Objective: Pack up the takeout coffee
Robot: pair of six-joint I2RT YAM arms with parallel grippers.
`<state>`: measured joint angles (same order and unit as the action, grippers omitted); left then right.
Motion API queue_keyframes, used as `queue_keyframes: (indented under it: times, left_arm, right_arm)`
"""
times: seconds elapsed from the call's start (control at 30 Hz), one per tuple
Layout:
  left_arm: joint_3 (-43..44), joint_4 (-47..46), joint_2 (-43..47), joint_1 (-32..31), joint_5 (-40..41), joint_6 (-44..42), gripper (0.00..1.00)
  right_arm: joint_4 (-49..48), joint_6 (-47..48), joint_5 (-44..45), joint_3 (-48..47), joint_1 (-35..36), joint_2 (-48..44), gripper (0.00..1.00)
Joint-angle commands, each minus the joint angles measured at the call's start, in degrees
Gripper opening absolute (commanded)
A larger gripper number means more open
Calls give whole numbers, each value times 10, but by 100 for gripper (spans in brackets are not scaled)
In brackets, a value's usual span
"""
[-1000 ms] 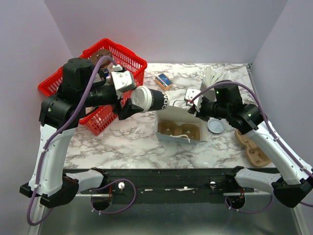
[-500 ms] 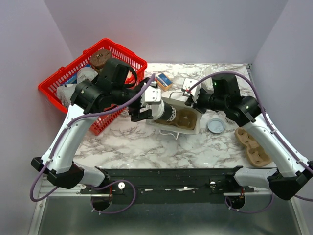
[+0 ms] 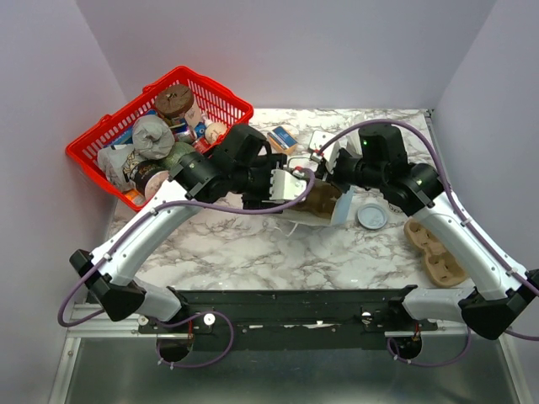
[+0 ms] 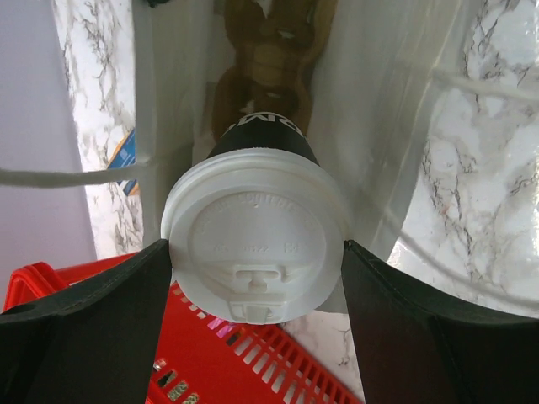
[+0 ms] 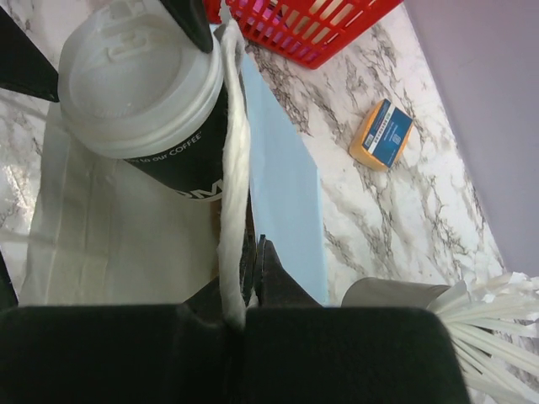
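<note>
The takeout coffee (image 4: pixel 253 227), a dark cup with a white lid, hangs between the fingers of my left gripper (image 4: pixel 257 249), which press on both sides of the lid. Its body points into the mouth of a white paper bag (image 4: pixel 387 109) that has a brown cup carrier (image 4: pixel 269 50) inside. In the right wrist view the coffee (image 5: pixel 139 76) sits just inside the bag's rim. My right gripper (image 5: pixel 261 246) is shut on the bag's edge beside its twisted handle (image 5: pixel 232 168). From above, my left gripper (image 3: pixel 301 192) and right gripper (image 3: pixel 335 178) meet at the bag (image 3: pixel 344 206).
A red basket (image 3: pixel 221 99) full of items stands at the back left. A small blue and orange box (image 3: pixel 282 139) lies behind the bag. A loose lid disc (image 3: pixel 371 217) and a second cardboard carrier (image 3: pixel 434 252) lie to the right. White straws (image 5: pixel 480 311) stand near my right wrist.
My left arm has swung right from beside the basket, carrying the coffee to the bag's mouth. The right gripper has tipped the bag towards it.
</note>
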<state>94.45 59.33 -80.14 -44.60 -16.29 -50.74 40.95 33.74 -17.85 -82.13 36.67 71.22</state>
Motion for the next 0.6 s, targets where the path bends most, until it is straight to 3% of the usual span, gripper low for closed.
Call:
queue_keyframes:
  times: [0.0,0.3,0.57]
  left_arm:
    - [-42,-19,11,-8,14,-67,0]
    - [-185,-168,69,-18,34,-145,0]
    - [-265,-247,113,-29,46,-161,0]
  right_arm:
    - [-51,-17,6,-1,7,-7,1]
    - [-161,-21,-52,101,7,-37,1]
    - [-205,-72,-43,93,7,-13,1]
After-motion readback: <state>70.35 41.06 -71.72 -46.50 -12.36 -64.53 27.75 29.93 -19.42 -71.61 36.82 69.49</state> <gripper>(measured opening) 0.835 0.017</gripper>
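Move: The cup holder in the bottom of the bag, where the coffee cup in the left hand is headed, lies about 9 cm to the right of that hand, 3 cm ahead and some 16 cm below. The pinched bag rim is roughly 11 cm right and 4 cm ahead, near hand height; the small blue-orange box stands about 22 cm ahead, 2 cm right and 22 cm down. From the right hand, the cup holder is straight below by some 17 cm, 2 cm left. The lidded coffee cup, still gripped around its lid by the left fingers, is lowered about 6 cm into the bag mouth towards the cup holder, while the wrist rolls some 15 degrees about the fingers' line, clockwise from above. The right fingers keep the bag rim pinched shut between them and, after a brief hold, sink a couple of centimetres and ease slightly left. ##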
